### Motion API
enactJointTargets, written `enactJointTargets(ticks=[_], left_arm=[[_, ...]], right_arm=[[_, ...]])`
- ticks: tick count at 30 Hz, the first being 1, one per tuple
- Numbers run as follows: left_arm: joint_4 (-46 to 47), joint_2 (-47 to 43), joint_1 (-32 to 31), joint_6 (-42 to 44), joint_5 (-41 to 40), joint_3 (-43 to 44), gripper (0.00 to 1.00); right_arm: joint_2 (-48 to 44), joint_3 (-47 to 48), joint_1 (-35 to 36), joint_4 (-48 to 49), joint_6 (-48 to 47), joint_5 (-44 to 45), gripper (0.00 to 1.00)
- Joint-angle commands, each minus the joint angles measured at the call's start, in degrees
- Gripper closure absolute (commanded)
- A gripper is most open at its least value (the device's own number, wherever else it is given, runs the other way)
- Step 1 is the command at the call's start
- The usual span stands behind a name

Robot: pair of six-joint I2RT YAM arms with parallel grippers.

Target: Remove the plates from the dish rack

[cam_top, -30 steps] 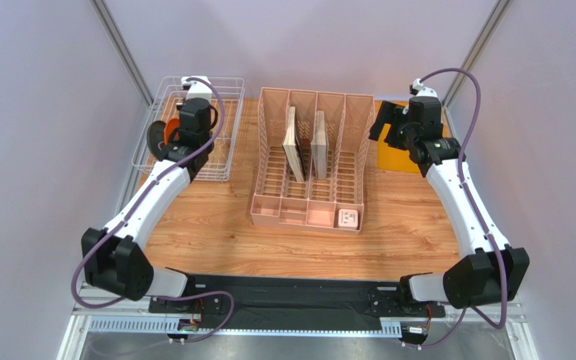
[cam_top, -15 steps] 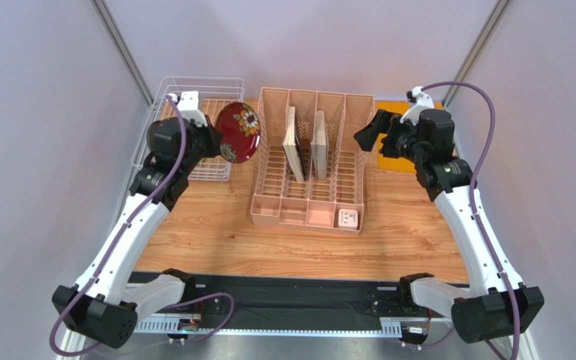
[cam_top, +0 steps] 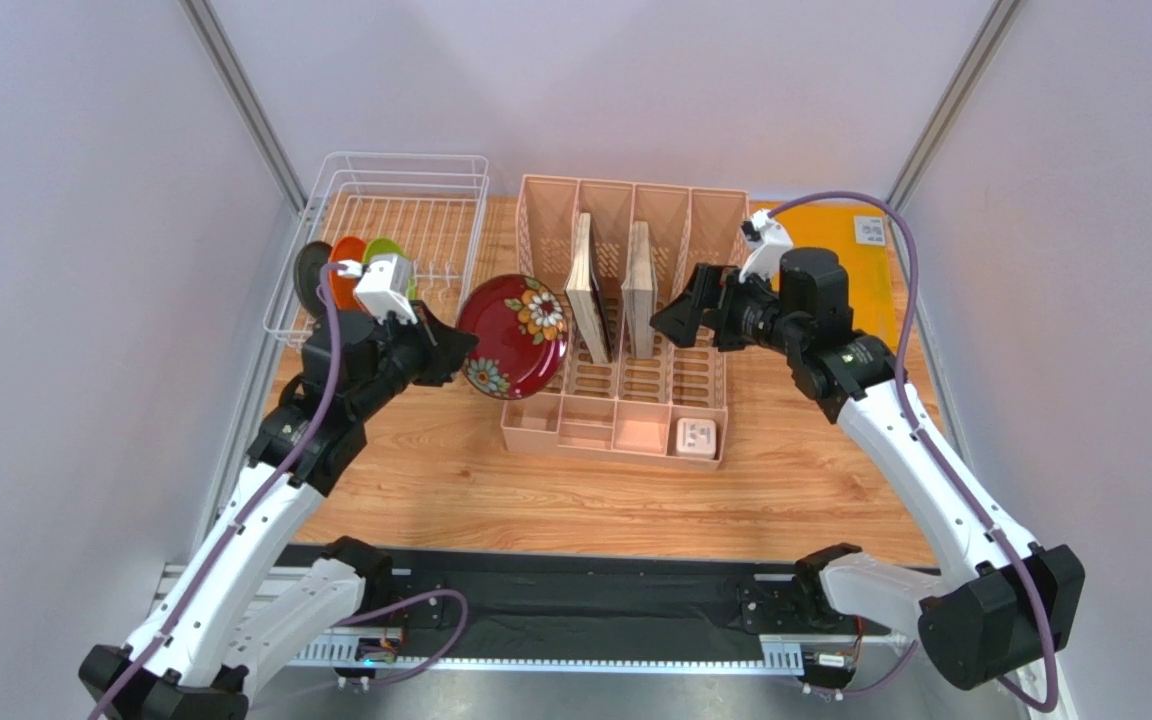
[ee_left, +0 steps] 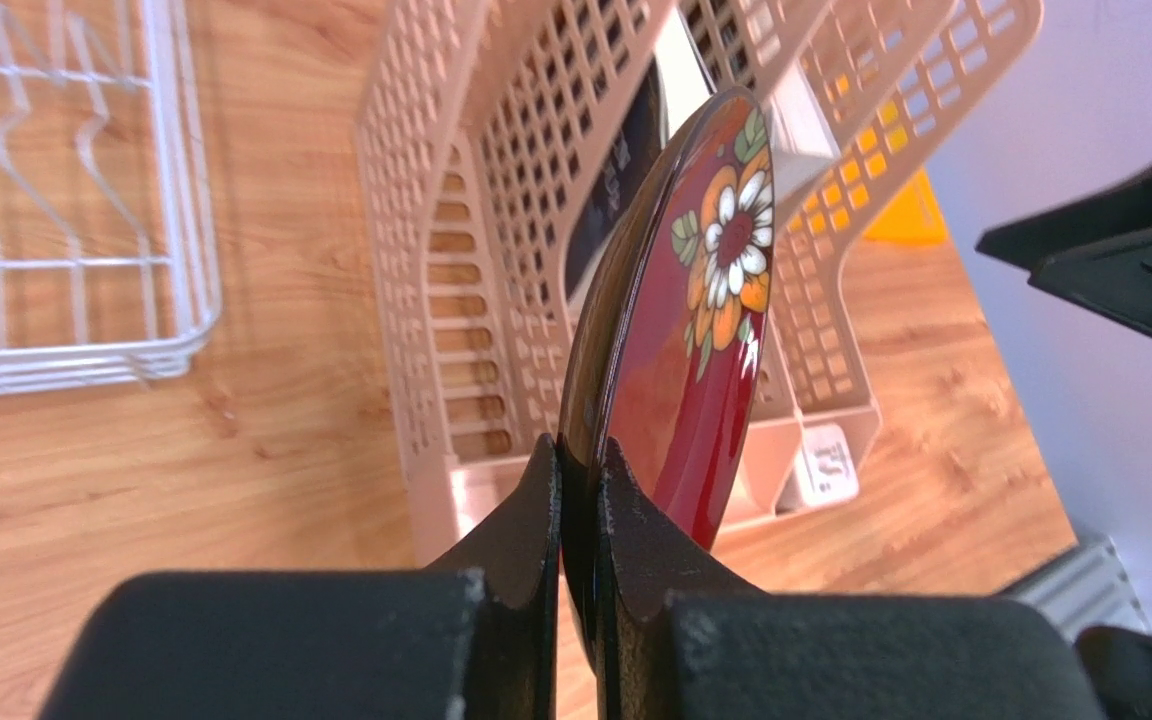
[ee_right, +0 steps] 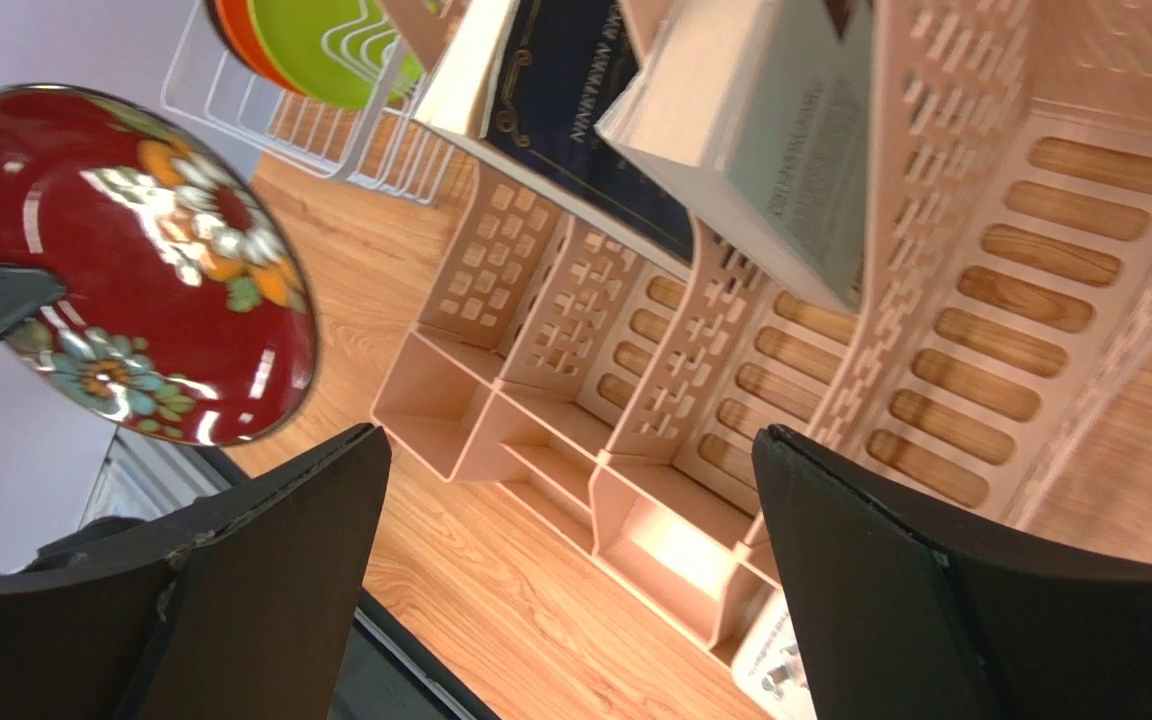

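My left gripper (cam_top: 452,354) is shut on the rim of the dark red floral plate (cam_top: 516,333), holding it on edge in the air beside the pink organiser's left wall. The left wrist view shows the fingers (ee_left: 537,503) pinching that plate (ee_left: 705,345). My right gripper (cam_top: 677,320) is open and empty over the organiser, facing the plate (ee_right: 117,263) from the right. The white wire dish rack (cam_top: 402,158) at the back left holds a dark plate (cam_top: 312,272), an orange plate (cam_top: 342,281) and a lime green plate (cam_top: 382,257) upright at its left end.
The pink slotted organiser (cam_top: 620,408) fills the table's middle, with two books standing in it and a small white item (cam_top: 695,438) in its front right pocket. An orange mat (cam_top: 847,240) lies at the back right.
The left arm lifted the red plate out of the rack and carried it right and nearer, next to the organiser. The right arm swung left from the orange mat over the organiser.
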Motion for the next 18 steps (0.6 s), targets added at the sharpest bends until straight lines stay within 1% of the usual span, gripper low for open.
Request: enactJointTargets(ticks=[1,6,12,13,18], left_arm=[[9.56,1.94,-2.74,-3.64,2.84,-0.42,1.00],[16.23,5.36,-5.55,-6.10,4.06,-1.65,1.00],[20.80,8.62,-7.75,-7.50,4.41,-2.09,1.00],[20.73,8.97,-8.36,-7.68,4.50,-2.18,1.00],[28.44,10.90,-9.77,-9.26,6.26,-3.67,1.00]], right_arm=[[-0.24,-0.96,2.29,6.87,1.25,-4.07,0.00],[1.87,-2.01,4.57,9.15,1.69,-6.09,0.00],[2.84,-4.21,7.21,11.53,2.92,-8.11,0.00],[2.84,-4.65,7.39,12.31,3.09,-8.64,0.01],[2.84,-8.16,7.56,18.73,5.46,-12.33,0.02]])
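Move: The red flowered plate, held by its rim in the left fingers, has its middle about 6 cm right of that hand, 3 cm ahead and slightly below. It is bound for the open right gripper, some 27 cm right and 5 cm ahead. From the right hand the plate's middle is about 21 cm left and 2 cm back; the black book stands some 12 cm left and 9 ahead, the grey book 5 left and 9 ahead, both roughly 14 lower. The red plate, still pinched by its rim, is carried about 7.5 cm to the right over the crate by the left hand, sinking 2 cm early on and swinging some 10 degrees clockwise. The right hand comes to meet the plate's free rim, going 6 cm left, then increasingly back and down (about 3 and 2 cm), turning counter-clockwise, fingers staying wide open. ##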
